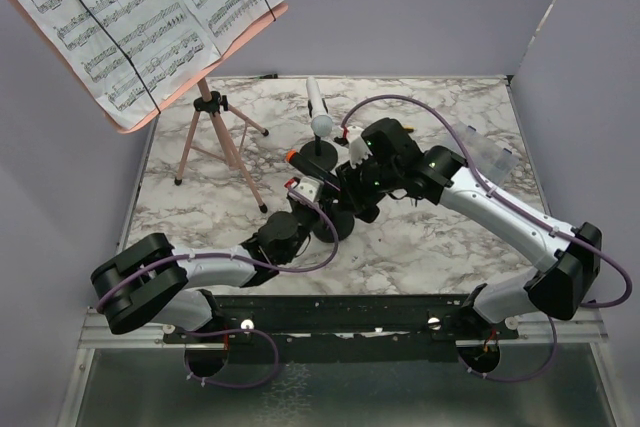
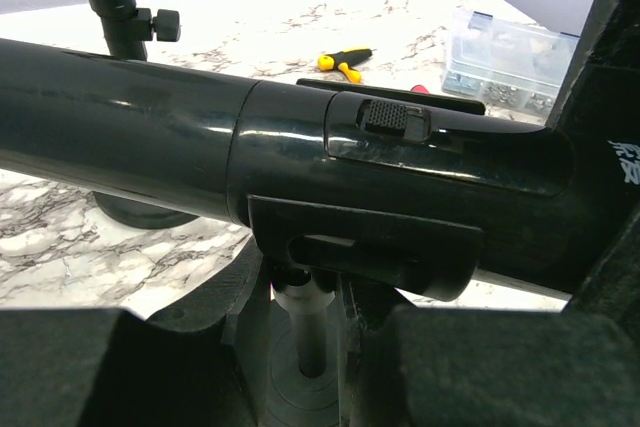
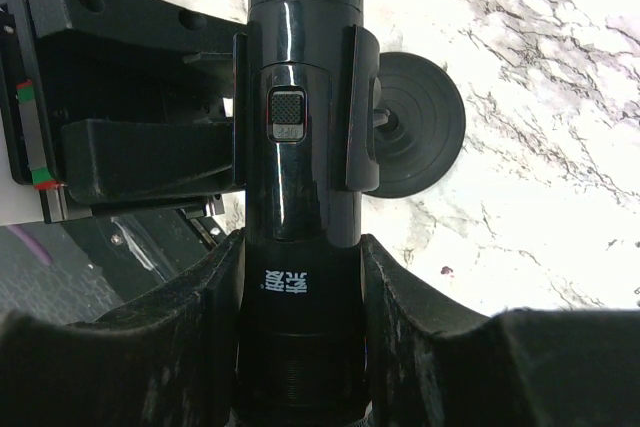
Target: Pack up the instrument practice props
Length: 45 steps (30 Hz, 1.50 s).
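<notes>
The black microphone (image 2: 150, 117) lies in the clip (image 2: 360, 242) of a black round-based holder. My left gripper (image 2: 320, 347) is shut on that holder's thin stem (image 2: 305, 317) just under the clip; in the top view it (image 1: 322, 209) is at the table's middle. My right gripper (image 3: 300, 327) is shut on the black microphone's (image 3: 300, 47) head end, with the holder's base (image 3: 415, 137) below it. The white microphone (image 1: 317, 107) stands in the second holder (image 1: 320, 152) behind. The pink tripod music rest (image 1: 215, 137) carries the white sheet-music pages (image 1: 140, 17) at the back left.
A clear plastic compartment box (image 1: 485, 147) lies at the right of the marble table (image 1: 440, 237); it also shows in the left wrist view (image 2: 510, 67). A screwdriver with a yellow-and-black handle (image 2: 345, 59) lies near it. Grey walls close the left, back and right sides.
</notes>
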Each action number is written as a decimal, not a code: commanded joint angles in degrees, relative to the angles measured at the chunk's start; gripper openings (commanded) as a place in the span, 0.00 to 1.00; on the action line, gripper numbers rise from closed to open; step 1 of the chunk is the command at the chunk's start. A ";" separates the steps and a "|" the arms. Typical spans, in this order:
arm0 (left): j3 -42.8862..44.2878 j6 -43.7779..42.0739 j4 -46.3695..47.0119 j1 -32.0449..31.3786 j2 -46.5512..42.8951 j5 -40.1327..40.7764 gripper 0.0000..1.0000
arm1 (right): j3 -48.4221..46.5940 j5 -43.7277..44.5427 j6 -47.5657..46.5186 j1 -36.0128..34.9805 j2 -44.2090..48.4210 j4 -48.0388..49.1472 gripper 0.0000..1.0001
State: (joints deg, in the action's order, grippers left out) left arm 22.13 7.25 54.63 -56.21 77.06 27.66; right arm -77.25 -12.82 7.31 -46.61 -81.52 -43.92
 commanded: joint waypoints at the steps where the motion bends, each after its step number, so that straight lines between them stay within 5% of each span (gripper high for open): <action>1: -0.57 3.34 -10.15 7.62 1.43 19.65 0.00 | 0.07 -8.00 -2.52 -1.30 7.37 -17.44 0.01; 15: 1.01 4.39 -17.37 10.90 0.76 21.71 0.00 | 0.43 -3.58 -5.87 -1.34 10.50 -21.84 0.01; 45: 1.07 3.97 -18.05 12.30 1.17 21.20 0.00 | -3.59 -0.15 -4.09 -1.34 15.36 -24.96 0.01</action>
State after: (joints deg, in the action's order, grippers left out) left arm 24.86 12.10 48.14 -48.90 76.31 33.95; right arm -77.78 -8.82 2.94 -46.52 -70.65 -59.09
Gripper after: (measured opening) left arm 0.247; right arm 0.448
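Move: The right fingers already grip the tail of the black microphone, still in its clip; the clip sits about 5 cm left of that hand, 3 cm ahead and level with it. The left fingers keep hold of the stand's neck, with the clip some 4 cm straight above them. From the right hand, the second stand's round foot is roughly 17 cm ahead, 8 cm left and 14 cm down; the red screwdriver lies 13 cm ahead, 13 cm right, equally low. Keeping its grip on the microphone's tail, the right hand draws it lengthwise out of the clip, about 6 cm to the right and 4 cm back while rising a little, slowly at first and with a quick jerk at the end. The left hand keeps pinching the stand's neck and, after a near standstill, pulls the other way, some 5 cm left and 4 cm forward, swinging about 15 degrees counter-clockwise, mostly in the last instant as the two hands part. ##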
